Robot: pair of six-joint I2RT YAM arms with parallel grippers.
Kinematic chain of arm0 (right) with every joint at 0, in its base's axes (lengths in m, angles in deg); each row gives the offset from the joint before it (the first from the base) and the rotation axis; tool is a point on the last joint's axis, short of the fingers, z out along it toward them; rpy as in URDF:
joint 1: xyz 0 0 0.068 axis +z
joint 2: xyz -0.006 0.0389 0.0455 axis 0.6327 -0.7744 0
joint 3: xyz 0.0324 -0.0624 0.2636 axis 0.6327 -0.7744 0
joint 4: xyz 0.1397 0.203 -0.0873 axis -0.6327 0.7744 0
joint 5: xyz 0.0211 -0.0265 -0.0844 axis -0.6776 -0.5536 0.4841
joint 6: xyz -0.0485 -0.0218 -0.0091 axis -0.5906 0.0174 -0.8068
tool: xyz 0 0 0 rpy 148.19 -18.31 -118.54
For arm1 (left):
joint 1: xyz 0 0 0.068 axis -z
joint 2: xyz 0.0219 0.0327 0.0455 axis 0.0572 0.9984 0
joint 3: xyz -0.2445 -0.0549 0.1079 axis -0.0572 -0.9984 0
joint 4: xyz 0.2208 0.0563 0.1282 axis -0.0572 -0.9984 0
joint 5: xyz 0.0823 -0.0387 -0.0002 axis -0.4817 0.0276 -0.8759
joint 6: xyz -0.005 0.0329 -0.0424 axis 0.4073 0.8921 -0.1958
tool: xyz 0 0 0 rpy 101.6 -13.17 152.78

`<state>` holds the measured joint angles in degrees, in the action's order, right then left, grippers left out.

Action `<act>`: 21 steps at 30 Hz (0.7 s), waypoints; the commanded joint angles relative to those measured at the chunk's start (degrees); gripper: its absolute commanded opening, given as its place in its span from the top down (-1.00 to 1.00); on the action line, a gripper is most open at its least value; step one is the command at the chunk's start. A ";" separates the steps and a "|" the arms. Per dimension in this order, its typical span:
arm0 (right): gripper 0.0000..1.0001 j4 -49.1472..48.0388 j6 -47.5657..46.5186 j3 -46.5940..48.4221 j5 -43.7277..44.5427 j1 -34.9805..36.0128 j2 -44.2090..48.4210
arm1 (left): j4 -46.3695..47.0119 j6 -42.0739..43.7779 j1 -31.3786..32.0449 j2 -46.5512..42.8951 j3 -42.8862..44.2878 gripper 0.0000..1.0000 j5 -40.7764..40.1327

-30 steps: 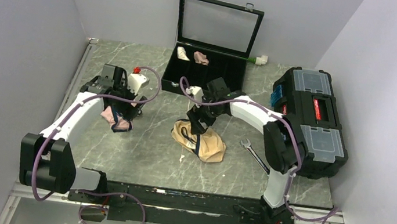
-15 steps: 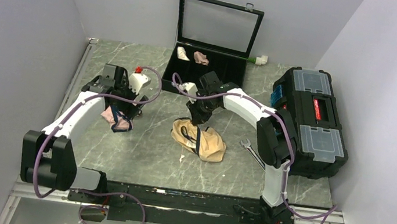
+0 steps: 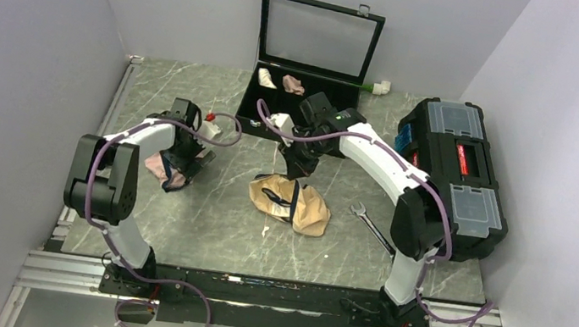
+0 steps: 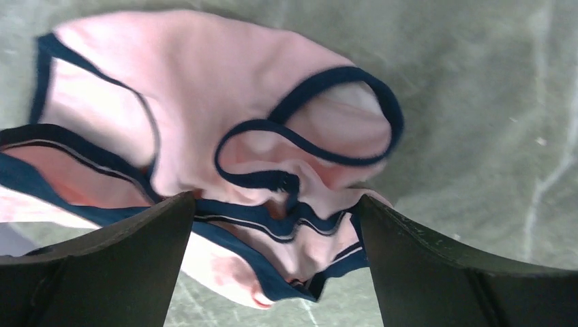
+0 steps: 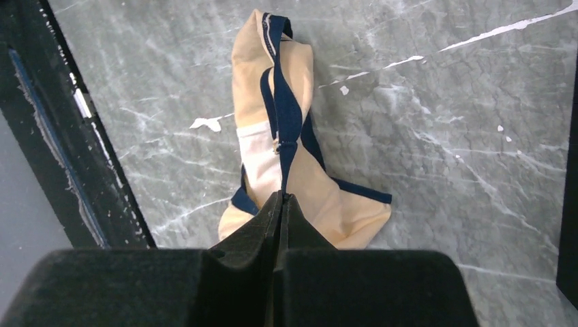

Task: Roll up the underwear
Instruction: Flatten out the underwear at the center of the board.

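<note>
The tan underwear (image 3: pixel 307 210) with navy edging lies crumpled mid-table; in the right wrist view the underwear (image 5: pixel 253 158) stretches away from the jaws. My right gripper (image 3: pixel 296 174) (image 5: pixel 283 196) is shut, pinching a navy strap that runs taut from its tips. My left gripper (image 3: pixel 183 157) (image 4: pixel 276 199) is open, its fingers (image 4: pixel 129 252) straddling the near edge of a pink underwear (image 3: pixel 159 168) (image 4: pixel 204 88) with dark edging at the left of the table.
An open black case (image 3: pixel 256 114) holding small fabric rolls (image 3: pixel 293 84) stands at the back. A black toolbox (image 3: pixel 451 178) sits at the right, with a wrench (image 3: pixel 369 226) beside it. A white object with a red cap (image 3: pixel 208 125) is mounted on the left arm's wrist.
My right gripper closed on the tan underwear's strap and shifted slightly toward the back. The left arm's elbow swung in while its gripper stayed over the pink underwear.
</note>
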<state>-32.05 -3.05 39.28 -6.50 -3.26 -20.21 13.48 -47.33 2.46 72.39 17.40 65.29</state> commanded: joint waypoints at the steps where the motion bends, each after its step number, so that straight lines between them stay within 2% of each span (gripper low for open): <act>1: 1.00 4.58 -3.17 3.18 -1.10 -0.22 4.35 | 3.30 2.14 -0.38 4.14 2.18 -0.91 -11.57; 6: 1.00 7.01 -4.56 5.43 -0.38 -0.30 6.99 | 2.01 2.12 -3.84 6.30 3.87 -0.89 -13.90; 10: 1.00 9.85 -5.75 8.99 -0.68 -0.40 8.00 | -1.61 1.53 -6.91 4.30 6.10 -0.87 -9.67; 14: 1.00 12.68 -6.67 13.21 -1.54 -0.32 8.49 | -6.73 1.43 -7.14 -3.04 7.81 -0.92 1.87; 17: 1.00 14.42 -7.13 16.72 -1.66 -0.39 8.91 | -10.19 0.89 -7.02 -9.51 10.64 -0.97 16.10; 19: 1.00 15.63 -7.24 20.72 -1.43 -0.46 8.49 | -11.63 -0.09 -6.92 -12.69 13.34 -0.99 22.88; 21: 1.00 17.98 -7.82 28.55 -1.30 -0.40 6.84 | -12.58 -1.36 -6.93 -14.87 16.42 -0.99 28.39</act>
<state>-18.37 -9.00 56.31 -6.43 -3.55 -14.18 3.80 -46.43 -4.80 64.78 26.30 75.81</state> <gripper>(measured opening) 0.007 0.994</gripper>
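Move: The closed right gripper holds the tan underwear by a strap some 11 cm above the board; the cloth's middle is about 9 cm below, 1 cm back and 1 cm left of it. The box is roughly 24 cm ahead and 2 cm left, the wrench 21 cm right and 6 cm back. The open left gripper is down on the pink underwear, whose middle lies about 2 cm forward and 2 cm left of it. Lift the right gripper almost straight up by about 12 cm, keeping its pinch on the tan underwear's strap and tipping the fingers slightly forward. Meanwhile sweep the open left gripper low along the board some 6 cm left and a little forward, pushing the pink underwear along, then bring it back right and up, clear of the cloth. ##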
